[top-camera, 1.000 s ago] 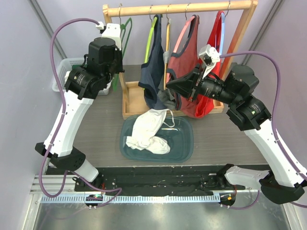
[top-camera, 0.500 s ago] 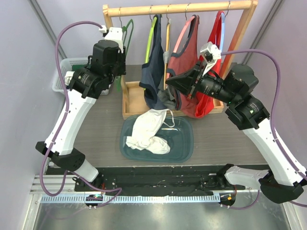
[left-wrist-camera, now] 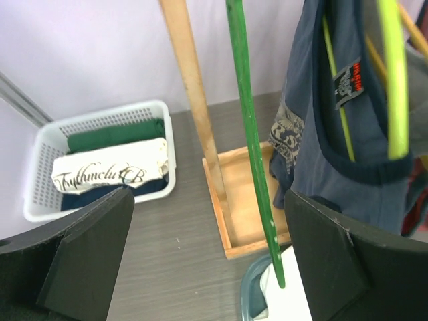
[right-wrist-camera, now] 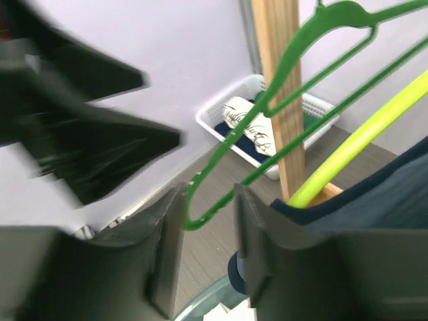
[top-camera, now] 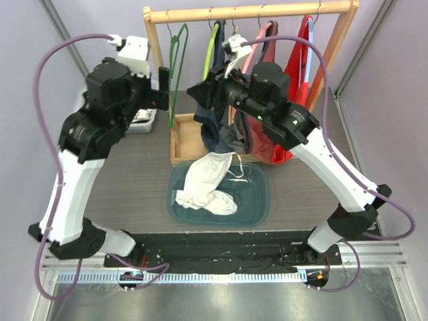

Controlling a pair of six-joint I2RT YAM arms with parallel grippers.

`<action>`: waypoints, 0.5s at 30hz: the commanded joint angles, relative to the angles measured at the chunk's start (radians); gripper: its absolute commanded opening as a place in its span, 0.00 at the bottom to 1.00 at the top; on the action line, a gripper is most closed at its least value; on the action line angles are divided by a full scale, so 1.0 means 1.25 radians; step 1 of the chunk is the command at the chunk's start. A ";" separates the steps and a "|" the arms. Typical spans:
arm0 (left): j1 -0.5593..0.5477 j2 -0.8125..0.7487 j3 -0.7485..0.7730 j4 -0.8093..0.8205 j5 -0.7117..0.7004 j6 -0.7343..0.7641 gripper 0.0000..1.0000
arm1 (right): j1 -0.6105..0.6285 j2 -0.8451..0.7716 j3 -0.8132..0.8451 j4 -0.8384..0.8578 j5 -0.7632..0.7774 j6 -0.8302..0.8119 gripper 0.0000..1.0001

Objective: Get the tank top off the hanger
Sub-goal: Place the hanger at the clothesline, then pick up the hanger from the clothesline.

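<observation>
A navy tank top (top-camera: 214,100) hangs on a lime-green hanger (top-camera: 210,47) on the wooden rack (top-camera: 247,11). Left of it hangs a bare green hanger (top-camera: 175,73). My left gripper (top-camera: 162,87) is raised beside that bare hanger. In the left wrist view it (left-wrist-camera: 207,227) stands wide open, with the green hanger (left-wrist-camera: 254,147) running down the gap and the navy tank top (left-wrist-camera: 334,134) to the right. My right gripper (right-wrist-camera: 208,200) is partly open; the green hanger's lower corner (right-wrist-camera: 194,214) shows in the gap, apparently beyond the fingers. The navy top (right-wrist-camera: 374,194) is at its right.
Red tank tops (top-camera: 294,67) hang further right, behind the right arm. A teal tub (top-camera: 257,200) in front of the rack holds a white garment (top-camera: 207,180). A white basket (left-wrist-camera: 154,110) of folded clothes stands left of the rack's wooden tray (top-camera: 184,144).
The right arm swung left from the red tops to the navy top and green hanger, and its jaws parted. The left arm rose and its gripper opened wide.
</observation>
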 commanded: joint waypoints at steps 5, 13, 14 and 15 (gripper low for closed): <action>0.002 -0.164 -0.082 -0.003 0.017 0.115 1.00 | 0.019 0.054 0.154 -0.151 0.318 0.068 0.52; 0.003 -0.183 -0.067 -0.015 0.008 0.137 1.00 | 0.019 0.002 0.028 -0.151 0.376 0.144 0.61; 0.004 -0.181 -0.063 -0.015 0.008 0.138 1.00 | 0.019 -0.006 0.010 -0.145 0.380 0.148 0.63; 0.004 -0.181 -0.061 -0.016 0.010 0.138 1.00 | 0.019 -0.011 -0.012 -0.140 0.382 0.149 0.63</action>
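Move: The green hanger, already on the clothesline, has its middle about 10 cm ahead of the left hand, 4 cm right and slightly lower; for the right hand it is some 9 cm ahead and 5 cm left. The near end of the lime hanger, carrying the navy tank top, lies roughly 6 cm ahead of the right hand, 2 cm right and 3 cm lower. The yellow hanger's near end is 6 cm right of that end, level with it. The green hanger is left on the rail as the left hand, already free and wide open, draws back about 7 cm and swings left and a little up, slowing to a stop. Towards the lime hanger's near end comes the right hand, forward and right, then increasingly down, about 5 cm each way, turning clockwise some 25 degrees and opening wider. ##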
